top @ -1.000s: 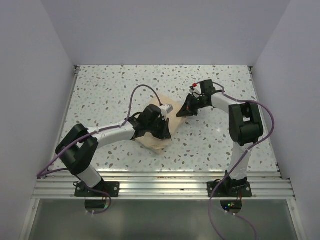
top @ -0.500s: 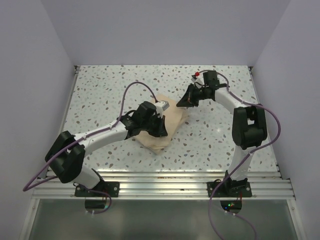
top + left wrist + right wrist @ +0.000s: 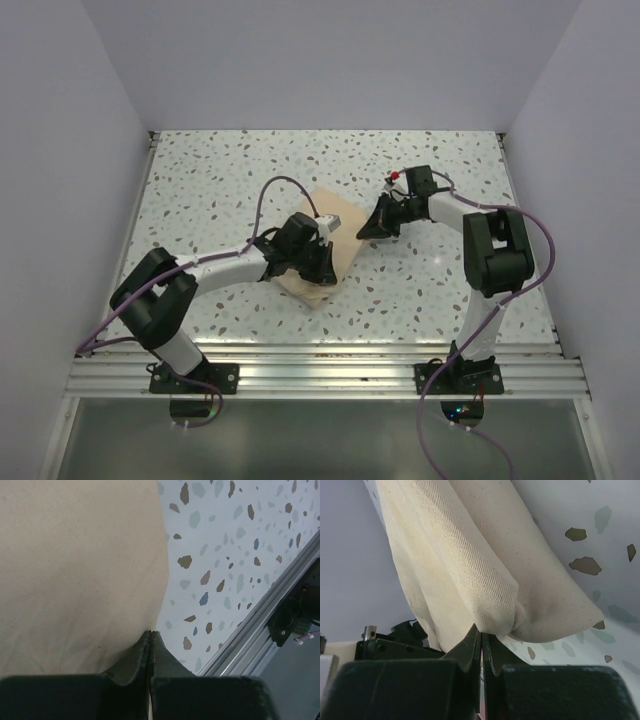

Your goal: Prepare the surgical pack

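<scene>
The surgical pack is a tan cloth bundle in the middle of the speckled table; whatever it wraps is hidden. My left gripper lies over the bundle's near part, shut, and it covers much of the cloth. In the left wrist view its closed tips rest at the cloth's right edge with cloth pinched between them. My right gripper is shut at the bundle's right corner. In the right wrist view its tips touch a rounded fold of the cloth from below, and no cloth shows between the jaws.
A speckled tabletop is walled in by white panels on three sides. An aluminium rail runs along the near edge and shows in the left wrist view as a rail close by. Cables loop over both arms.
The right gripper swung toward the back, then came down again to the bundle's right corner. The left arm stretched out and drew back. The cloth's right side now looks narrower.
</scene>
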Controlling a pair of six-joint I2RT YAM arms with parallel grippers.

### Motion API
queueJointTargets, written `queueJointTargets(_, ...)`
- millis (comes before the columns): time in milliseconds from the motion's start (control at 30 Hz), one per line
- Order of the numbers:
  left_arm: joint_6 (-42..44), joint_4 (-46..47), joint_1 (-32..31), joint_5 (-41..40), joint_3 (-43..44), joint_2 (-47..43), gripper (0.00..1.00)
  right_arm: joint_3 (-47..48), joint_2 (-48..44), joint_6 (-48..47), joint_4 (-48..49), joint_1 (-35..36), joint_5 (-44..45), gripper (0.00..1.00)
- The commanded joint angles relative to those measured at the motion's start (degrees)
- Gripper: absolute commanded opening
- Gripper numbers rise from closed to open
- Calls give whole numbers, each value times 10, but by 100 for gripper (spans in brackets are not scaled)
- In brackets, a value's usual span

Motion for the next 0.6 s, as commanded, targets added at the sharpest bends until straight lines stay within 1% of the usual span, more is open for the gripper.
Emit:
queueJointTargets(0,1,5,5,-21,-20,2,0,-5,-13,-35,-3,-12,25,1)
queueJointTargets(100,12,-35,22,-40,-23,15,0,4,-18,-42,-22,-15,34,1)
queueJointTargets(200,37,-69,44,-40,-16,37,0,12,-24,-42,-37,-15,41,2)
queueJointTargets(267,58,-101,59,-54,-11,48,0,11,-31,-37,-43,-17,44,2)
queueJointTargets(467,95,-143,119,-75,3,50,0,24,-50,-37,-61,-16,44,2)
queueJointTargets(567,107,-161,134,-86,21,45,0,51,-55,-39,-76,-16,44,3)
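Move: The cloth-wrapped surgical pack lies slantwise between the hands. Its middle is about 10 cm ahead of the left hand, 2 cm to its left and 3 cm below. Its near corner lies 4 cm back, 2 cm left and 5 cm below. The right gripper is 11 cm ahead of the left hand and 8 cm to its right. From the right hand, the pack's middle is 10 cm left, 2 cm back and 4 cm lower. Still pinching the pack's near right edge, the left hand drags it left, gathering speed, about 8 cm, while sinking some 4 cm and reaching about 3 cm forward; the wrist turns a little over 10 degrees. The right fingers, at the fold by the pack's right end when this starts, come free of the cloth and ease 2 cm to the right, staying nearly shut. ##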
